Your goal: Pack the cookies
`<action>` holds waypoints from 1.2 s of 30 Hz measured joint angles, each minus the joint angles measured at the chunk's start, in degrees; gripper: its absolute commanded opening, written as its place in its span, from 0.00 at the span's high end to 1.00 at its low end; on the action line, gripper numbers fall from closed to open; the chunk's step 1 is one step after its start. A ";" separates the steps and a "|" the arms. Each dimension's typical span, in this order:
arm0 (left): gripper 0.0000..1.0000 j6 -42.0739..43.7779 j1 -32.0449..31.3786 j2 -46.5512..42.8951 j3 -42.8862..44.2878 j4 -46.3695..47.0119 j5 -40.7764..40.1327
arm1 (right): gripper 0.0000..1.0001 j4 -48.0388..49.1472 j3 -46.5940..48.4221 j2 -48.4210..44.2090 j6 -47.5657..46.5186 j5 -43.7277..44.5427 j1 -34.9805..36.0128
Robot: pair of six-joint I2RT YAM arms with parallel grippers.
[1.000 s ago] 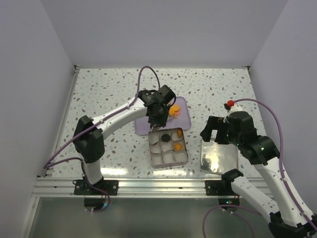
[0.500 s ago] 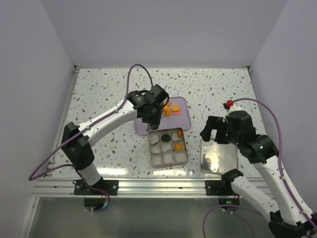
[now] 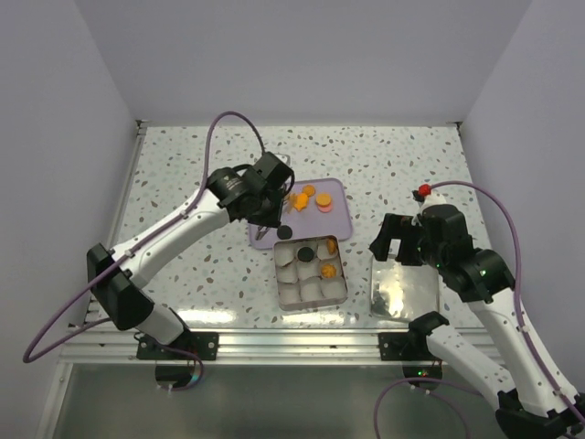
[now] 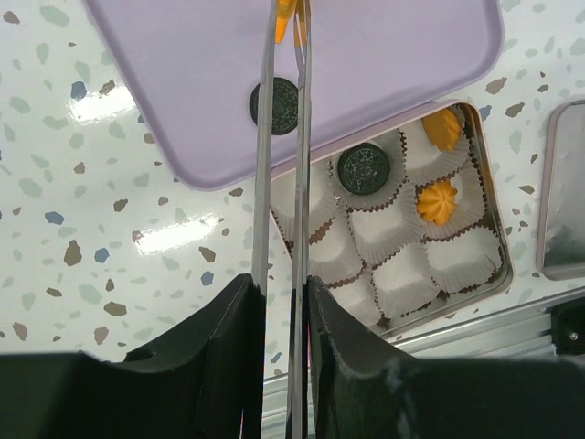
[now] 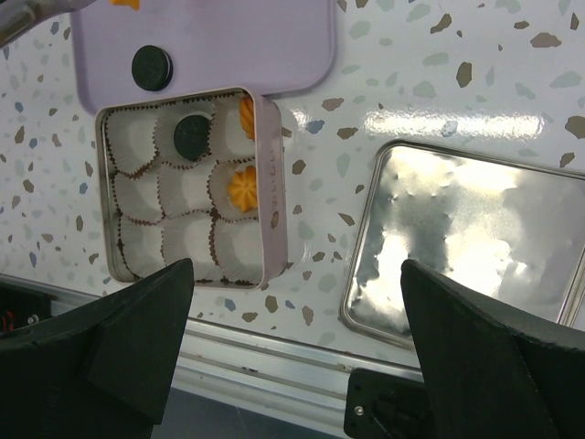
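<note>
Orange cookies (image 3: 303, 198) and a pinkish one (image 3: 324, 208) lie on the lilac tray (image 3: 336, 222), with a black cookie (image 4: 275, 105) near its front edge. The square tin (image 3: 346, 274) of white paper cups holds a black cookie (image 4: 364, 169) and two orange ones (image 4: 436, 199). My left gripper (image 4: 285, 283) is shut on metal tweezers (image 4: 281, 155). Their tips reach an orange cookie (image 4: 285, 20) at the top edge of the left wrist view. My right gripper (image 5: 294, 274) hangs open and empty above the table, between the tin and the lid.
A silver tin lid (image 3: 405, 293) lies upside down to the right of the tin, under the right arm. The metal rail (image 3: 274, 343) runs along the near table edge. Walls stand at the left, the back and the right.
The left arm has swung back and left, from above the tin's far corner to the lilac tray. Its jaws have squeezed the tweezers together. The right arm has not moved.
</note>
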 measured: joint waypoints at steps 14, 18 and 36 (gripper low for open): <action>1.00 3.50 0.00 -14.53 -7.43 -2.03 5.99 | 0.01 -0.02 0.52 -0.07 0.02 -0.07 0.00; 1.00 3.45 -0.02 -19.58 -11.47 -2.69 8.31 | 0.01 -0.02 0.52 -0.44 0.09 -0.24 0.00; 1.00 0.83 -8.20 -24.87 -17.31 -4.81 8.63 | 0.01 -0.11 0.52 -2.69 1.95 -1.92 0.00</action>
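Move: The box's empty far-left pocket, where the tonged cookie is headed, lies about 4 cm back and 3 cm right of the left hand, some 18 cm below. Beside it, the dark cookie in the box is about 4 cm back and 8 cm right; the dark cookie on the tray is some 2 cm ahead and 3 cm right, both about 19 cm down. From the right hand that pocket lies roughly 25 cm left, 3 cm ahead and 20 cm below. Still pinching the orange cookie in the tongs, the left hand lifts about 3 cm, then draws back some 12 cm and about 4 cm left, swinging the tong tips from over the tray towards the box's far-left pocket. It turns roughly 15 degrees clockwise, rolls a little, and sinks about 2 cm at the end, its grip on the tongs unchanged. ##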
